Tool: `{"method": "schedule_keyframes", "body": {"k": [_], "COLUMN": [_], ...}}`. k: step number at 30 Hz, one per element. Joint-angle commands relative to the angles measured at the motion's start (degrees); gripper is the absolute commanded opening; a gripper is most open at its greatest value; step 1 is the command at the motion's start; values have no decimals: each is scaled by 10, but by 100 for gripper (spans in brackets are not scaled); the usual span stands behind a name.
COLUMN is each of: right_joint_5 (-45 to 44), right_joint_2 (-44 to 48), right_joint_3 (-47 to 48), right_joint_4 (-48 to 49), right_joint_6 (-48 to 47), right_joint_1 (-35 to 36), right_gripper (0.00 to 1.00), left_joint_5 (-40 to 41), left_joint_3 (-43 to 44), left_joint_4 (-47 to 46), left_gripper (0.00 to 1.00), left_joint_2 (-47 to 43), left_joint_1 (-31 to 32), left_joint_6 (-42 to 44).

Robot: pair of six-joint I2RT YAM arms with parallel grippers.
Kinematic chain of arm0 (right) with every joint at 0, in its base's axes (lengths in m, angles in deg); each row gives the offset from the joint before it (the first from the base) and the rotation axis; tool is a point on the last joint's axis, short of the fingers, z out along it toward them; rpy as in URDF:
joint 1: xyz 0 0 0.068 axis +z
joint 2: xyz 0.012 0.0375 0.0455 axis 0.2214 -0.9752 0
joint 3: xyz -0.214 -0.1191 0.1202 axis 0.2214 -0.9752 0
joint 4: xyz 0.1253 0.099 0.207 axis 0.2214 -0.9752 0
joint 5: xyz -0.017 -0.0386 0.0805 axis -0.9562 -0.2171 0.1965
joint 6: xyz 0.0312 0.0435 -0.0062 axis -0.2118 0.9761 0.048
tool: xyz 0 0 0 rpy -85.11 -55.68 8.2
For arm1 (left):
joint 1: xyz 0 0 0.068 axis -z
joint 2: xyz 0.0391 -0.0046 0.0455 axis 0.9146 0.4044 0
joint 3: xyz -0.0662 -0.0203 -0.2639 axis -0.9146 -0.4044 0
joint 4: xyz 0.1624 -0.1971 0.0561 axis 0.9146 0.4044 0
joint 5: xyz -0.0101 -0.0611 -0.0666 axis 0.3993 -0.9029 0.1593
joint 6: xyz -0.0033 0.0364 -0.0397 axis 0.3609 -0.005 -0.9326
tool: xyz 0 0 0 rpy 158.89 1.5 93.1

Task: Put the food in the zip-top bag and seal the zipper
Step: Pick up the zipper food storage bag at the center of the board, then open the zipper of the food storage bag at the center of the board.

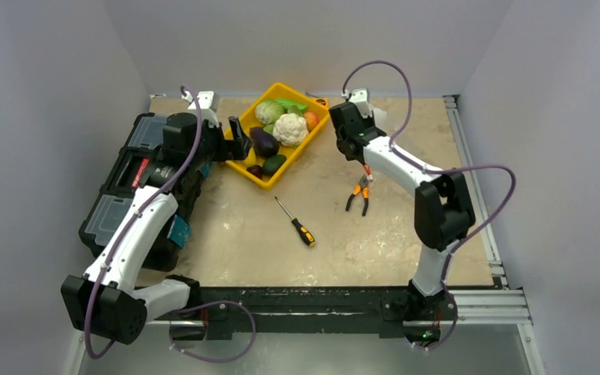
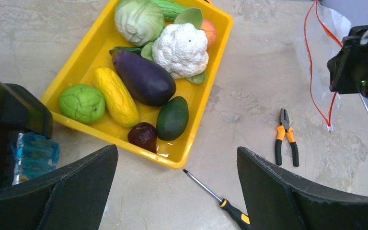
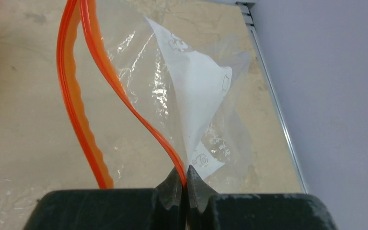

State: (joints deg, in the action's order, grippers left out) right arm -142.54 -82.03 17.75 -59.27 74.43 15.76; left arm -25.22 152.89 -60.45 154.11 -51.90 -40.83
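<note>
The food lies in a yellow tray (image 2: 214, 72): cabbage (image 2: 139, 20), cauliflower (image 2: 181, 48), eggplant (image 2: 143, 79), avocado (image 2: 172, 118), corn (image 2: 116, 96), lime (image 2: 82, 103) and an orange-red fruit (image 2: 210, 31). My left gripper (image 2: 177, 149) hangs open and empty above the table, at the tray's left edge. My right gripper (image 3: 186, 179) is shut on one side of the zipper (image 3: 124, 91) of the zip-top bag (image 3: 191, 91), right of the tray. The zipper's other strip (image 3: 74, 96) bows away, so the mouth gapes.
A screwdriver (image 2: 220, 201) lies on the table in front of the tray, and orange-handled pliers (image 2: 286, 139) lie to its right, below the hanging bag. A black toolbox (image 1: 137, 168) fills the left side. A metal rail (image 1: 473, 180) borders the table's right edge.
</note>
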Motion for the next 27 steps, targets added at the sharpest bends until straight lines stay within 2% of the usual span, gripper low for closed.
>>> {"method": "schedule_keyframes", "body": {"k": [1,8,12,14,16,21,24,27], "right_joint_5": [147,309,403,424,406,381,411,458], "right_joint_2": [57,146,183,205,230,265,273,273], "right_joint_3": [-60,-94,-105,-125,-150,-190,-200,-195], "right_joint_4": [45,79,76,86,100,125,145,159], "right_joint_6": [18,38,75,88,93,109,138,171], "right_joint_1": [-28,-25,-22,-11,13,64,71,80], "right_gripper": [0,0,0,0,0,0,0,0], "left_joint_5": [-61,-205,-302,-343,-373,-381,-368,-317], "left_joint_3": [36,89,93,83,73,71,69,75], "left_joint_4": [-4,35,4,-31,-64,-79,-74,-39], "left_gripper": [94,94,94,94,94,94,93,89], "left_joint_2": [20,111,168,192,209,216,198,187], "left_joint_1": [-4,-1,7,12,20,43,49,62], "left_joint_6": [-8,-32,-91,-133,-164,-175,-157,-122]}}
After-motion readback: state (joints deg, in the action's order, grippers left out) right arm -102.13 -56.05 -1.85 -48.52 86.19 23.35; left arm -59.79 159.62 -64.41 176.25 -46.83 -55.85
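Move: My left hand is open and about 24 cm above the board. The bag's middle is some 36 cm to its right, 7 cm ahead and 14 cm lower; the yellow tray is about 9 cm right and 5 cm ahead, the screwdriver 13 cm right and 19 cm back. My right hand already holds the bag: the open board it heads over is 16 cm left and 10 cm back, the tray 27 cm left and level, the pliers 5 cm left and 17 cm back. I bring both hands together. Keeping my right fingers shut on the bag's orange rim, I carry it left about 14 cm, back and somewhat up, turning that hand counter-clockwise and rolling its left side up. My left hand swings right about 13 cm, sinking some 5 cm as it turns clockwise and tips down, fingers staying wide, towards the bag's free rim without yet gripping it. ##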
